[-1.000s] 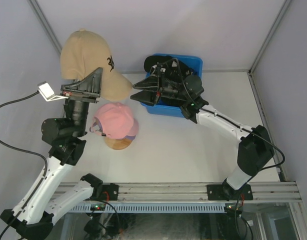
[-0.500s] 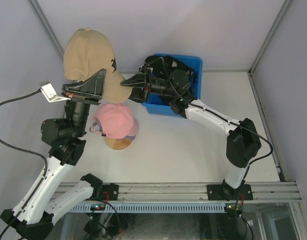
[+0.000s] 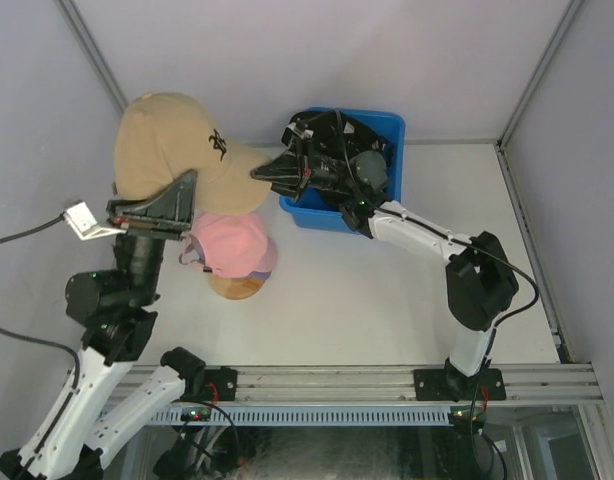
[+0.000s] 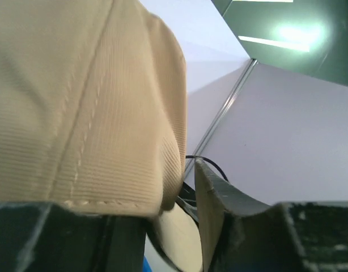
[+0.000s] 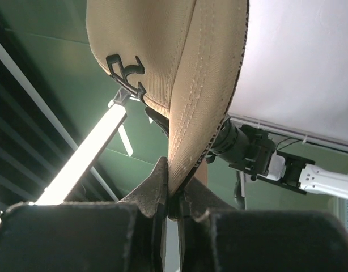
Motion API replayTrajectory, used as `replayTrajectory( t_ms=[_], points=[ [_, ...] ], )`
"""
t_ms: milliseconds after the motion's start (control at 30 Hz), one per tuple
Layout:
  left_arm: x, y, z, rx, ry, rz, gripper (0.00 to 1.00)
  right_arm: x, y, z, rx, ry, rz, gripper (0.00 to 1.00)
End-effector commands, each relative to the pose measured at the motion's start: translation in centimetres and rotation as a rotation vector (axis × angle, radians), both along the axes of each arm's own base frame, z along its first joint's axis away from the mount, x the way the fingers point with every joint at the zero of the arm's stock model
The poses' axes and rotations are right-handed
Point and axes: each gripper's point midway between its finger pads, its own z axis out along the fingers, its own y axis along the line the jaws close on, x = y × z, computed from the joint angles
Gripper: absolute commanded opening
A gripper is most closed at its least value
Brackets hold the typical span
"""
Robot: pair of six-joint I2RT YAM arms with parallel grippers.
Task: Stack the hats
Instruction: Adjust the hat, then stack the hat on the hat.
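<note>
The tan hat (image 3: 177,150) hangs in the air at the back left, above and just behind the pink hat (image 3: 232,240). The pink hat sits on a round wooden stand (image 3: 237,288), with a lavender edge (image 3: 260,272) showing under it. My right gripper (image 3: 269,172) is shut on the tan hat's brim; in the right wrist view the brim (image 5: 202,85) runs down into the closed right gripper (image 5: 175,190). My left gripper (image 3: 157,212) is under the crown. In the left wrist view the tan fabric (image 4: 77,102) lies over one side of the left gripper (image 4: 177,192), and a gap separates it from the other finger (image 4: 219,215).
A blue bin (image 3: 389,126) stands at the back centre, behind the right arm's wrist. Grey walls close in the back, left and right sides. The white table (image 3: 387,300) spreads out to the right of the stand.
My right gripper has closed on the tan hat's brim. The left jaws have opened off the crown. The left arm has drawn back toward its base, and the hat has come lower.
</note>
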Motion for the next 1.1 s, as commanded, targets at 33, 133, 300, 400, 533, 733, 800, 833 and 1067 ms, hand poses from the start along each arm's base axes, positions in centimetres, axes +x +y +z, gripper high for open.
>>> replayTrajectory(
  t_ms=[33,133,300,400,533,733,800,833,1067],
  points=[
    [-1.8,2.7,-1.3,-0.077,0.031,0.051,0.49,0.4,-1.6,0.5,0.117,-0.025,0.056,0.0],
    [-2.0,3.8,-3.2,-0.118,0.088,0.073,0.56,0.6,-2.0,0.8,0.165,-0.049,0.072,0.0],
    [-2.3,6.8,-6.0,-0.281,0.168,0.146,0.62,0.8,-2.3,0.7,0.211,-0.059,0.098,0.0],
    [-2.1,8.3,-7.3,-0.348,0.208,0.198,0.65,0.6,-2.4,0.4,0.219,-0.059,0.114,0.0],
    [-2.1,9.7,-8.4,-0.414,0.237,0.254,0.68,0.3,-2.8,-0.3,0.217,-0.056,0.132,0.0],
    [-1.6,10.3,-9.6,-0.46,0.252,0.283,0.7,-0.7,-2.9,-2.3,0.165,-0.04,0.151,0.0],
    [-1.6,10.6,-10.1,-0.509,0.26,0.28,0.72,-1.0,-3.2,-2.7,0.153,-0.04,0.15,0.0],
    [-1.7,10.9,-10.2,-0.537,0.257,0.277,0.73,-1.1,-3.4,-2.7,0.147,-0.042,0.151,0.0],
    [-2.0,11.1,-10.8,-0.662,0.254,0.221,0.8,-2.2,-5.3,-1.9,0.135,-0.077,0.144,0.0]
  ],
)
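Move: The left hand, its fingers already partly open, is at the tan hat's rim, with the hat's middle about 4 cm ahead and 1 cm left of it, about level. The right hand already pinches the brim; the stack it serves, the pink hat on the wooden stand, lies about 9 cm to its left, 1 cm back and some 27 cm below, and the blue bin roughly 20 cm ahead, 15 cm right and 42 cm below. The left hand lets the tan hat go: after a brief pull back of about 3 cm it swings left and down, some 11 cm each way, its fingers opening much wider while the wrist rolls about 30 degrees with its left side rising and tips and turns a little. The right hand keeps its shut pinch on the brim and lowers the hat about 9 cm in two stages towards the height of the pink hat, easing slightly forward on the way and tipping its wrist a little. ##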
